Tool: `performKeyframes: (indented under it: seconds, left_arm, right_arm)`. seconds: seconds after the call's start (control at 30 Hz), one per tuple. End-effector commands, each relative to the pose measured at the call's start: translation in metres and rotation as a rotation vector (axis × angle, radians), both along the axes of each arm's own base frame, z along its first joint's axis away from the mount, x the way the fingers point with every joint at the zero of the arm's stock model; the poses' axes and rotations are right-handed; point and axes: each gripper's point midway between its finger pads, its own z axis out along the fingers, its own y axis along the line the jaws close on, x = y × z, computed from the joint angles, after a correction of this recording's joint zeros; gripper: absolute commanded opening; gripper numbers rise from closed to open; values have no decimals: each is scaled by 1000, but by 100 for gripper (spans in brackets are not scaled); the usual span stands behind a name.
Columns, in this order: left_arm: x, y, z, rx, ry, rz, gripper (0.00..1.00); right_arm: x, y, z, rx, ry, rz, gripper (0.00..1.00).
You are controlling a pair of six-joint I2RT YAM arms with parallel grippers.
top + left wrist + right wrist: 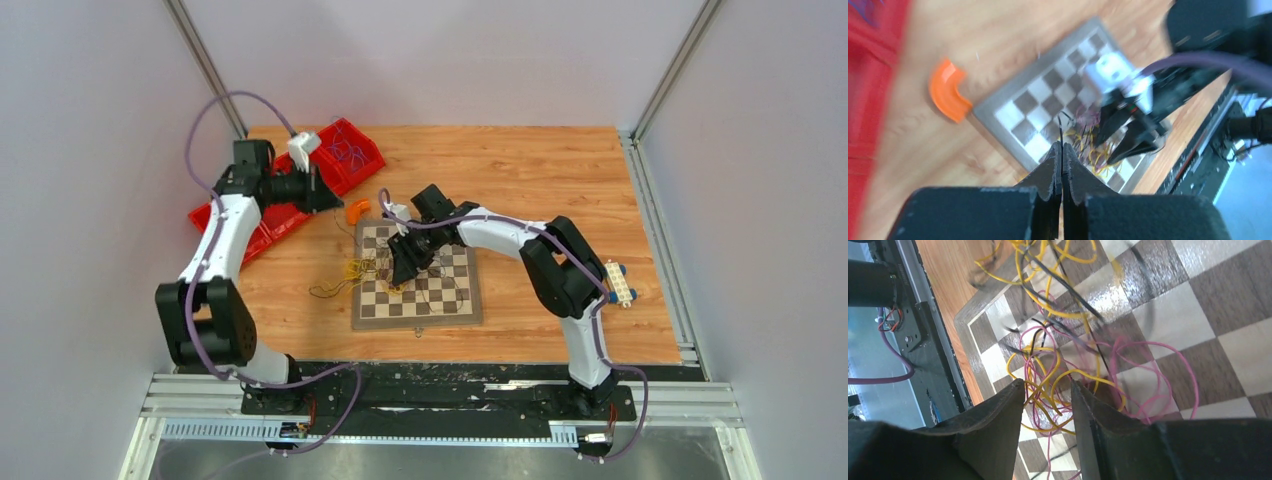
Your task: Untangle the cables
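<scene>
The cables (pixel 368 268) are a loose tangle of thin yellow, pink-purple and black wires on the left part of the chessboard (pixel 450 300). My right gripper (pixel 402 268) is low over this tangle. In the right wrist view it (pixel 1047 385) is open, and yellow cables (pixel 1048 305) and pink cables (pixel 1158 365) run between its fingers. My left gripper (pixel 333 200) hangs in the air between the red bins and the board. Its jaws (pixel 1062 147) are shut, and a thin black cable (pixel 1060 131) sticks out from between the tips. The left wrist view is blurred.
Two red bins (pixel 345 155) (pixel 240 225) stand at the back left; the farther one holds purple wire. An orange curved piece (pixel 357 210) lies by the board's far left corner. A white and blue block (pixel 620 283) lies at the right. White walls enclose the table.
</scene>
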Motion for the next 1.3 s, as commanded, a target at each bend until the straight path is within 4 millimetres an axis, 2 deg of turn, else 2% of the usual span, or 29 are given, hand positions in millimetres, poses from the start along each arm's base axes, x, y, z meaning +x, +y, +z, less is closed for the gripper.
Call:
performKeyframes:
  seconds: [0.0,0.1,0.13,0.17,0.2,0.23,0.27,0.3,0.33,0.37,0.43,0.5,0.53,0.67,0.77,0.83,0.97,1.07,1.1,1.27]
  left_arm:
    - [-7,-6,132,-44,-249,34,0]
    - [-9,0,202,-15,-411,80,0]
    - [-12,1,215,-12,-429,94,0]
    - [-12,3,243,0,-500,108,0]
    - [-13,6,252,-1,-505,124,0]
    - [-16,7,281,0,-573,139,0]
    - [-14,9,290,-7,-579,154,0]
    - [-18,10,317,-8,-648,164,0]
    - [-17,10,327,-20,-664,175,0]
    - [-20,9,349,-31,-722,177,0]
    - [-26,4,371,-70,-765,166,0]
    - [-31,-2,380,-120,-761,140,0]
    - [-35,-7,382,-154,-742,120,0]
    - [-41,-16,379,-240,-702,92,0]
    - [-40,-22,368,-293,-671,82,0]
    - [-41,-27,359,-330,-618,78,0]
    - [-39,-37,345,-375,-539,70,0]
    - [-36,-47,329,-381,-490,66,0]
    - [-40,-57,326,-386,-478,39,0]
    - [-42,-76,315,-401,-437,11,0]
  right_arm:
    - [-1,-31,-28,-125,-31,-22,43]
    - [-4,-37,-30,-137,-38,-21,43]
    - [-4,-40,-31,-142,-38,-23,43]
    - [-4,-42,-31,-146,-41,-25,43]
    - [-6,-46,-33,-152,-37,-25,43]
    - [-6,-48,-35,-157,-36,-28,43]
    - [-6,-51,-35,-161,-37,-32,43]
    - [-6,-53,-37,-166,-36,-33,43]
    - [-6,-56,-37,-171,-37,-36,43]
    - [-6,-58,-38,-174,-40,-37,43]
    - [-5,-60,-36,-169,-44,-35,45]
    - [-2,-59,-18,-113,-54,-24,52]
    - [-2,-56,-3,-63,-54,-11,57]
    - [13,-49,77,134,-141,12,75]
    - [23,-53,138,233,-309,39,90]
    - [21,-58,176,287,-419,62,98]
    - [7,-59,232,393,-532,108,100]
    - [14,-54,276,462,-594,62,100]
    - [20,-52,288,474,-604,31,100]
    - [54,-31,312,495,-629,-100,100]
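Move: My left hand is already shut on a black cable, about 14 cm above the table. The yellow pile this cable runs into lies some 7 cm back, 5 cm to the right and 13 cm down; the orange piece is 4 cm ahead, 5 cm right. My part-open right fingers straddle the yellow-pink tangle, right at their tips and 2 cm below. From the right hand, the yellow pile is about 7 cm left and 3 cm ahead, and the chessboard's middle is 4 cm right and 1 cm ahead. I keep the black cable pinched and whip my left hand up about 38 cm, away from the board, fingers swinging up towards level, then sink some 8 cm while easing right. My right hand goes on sliding right along the board with the yellow-pink tangle for some 3 cm, spreads wide to leave it, then climbs nearly 30 cm with its fingers tipping upward. ##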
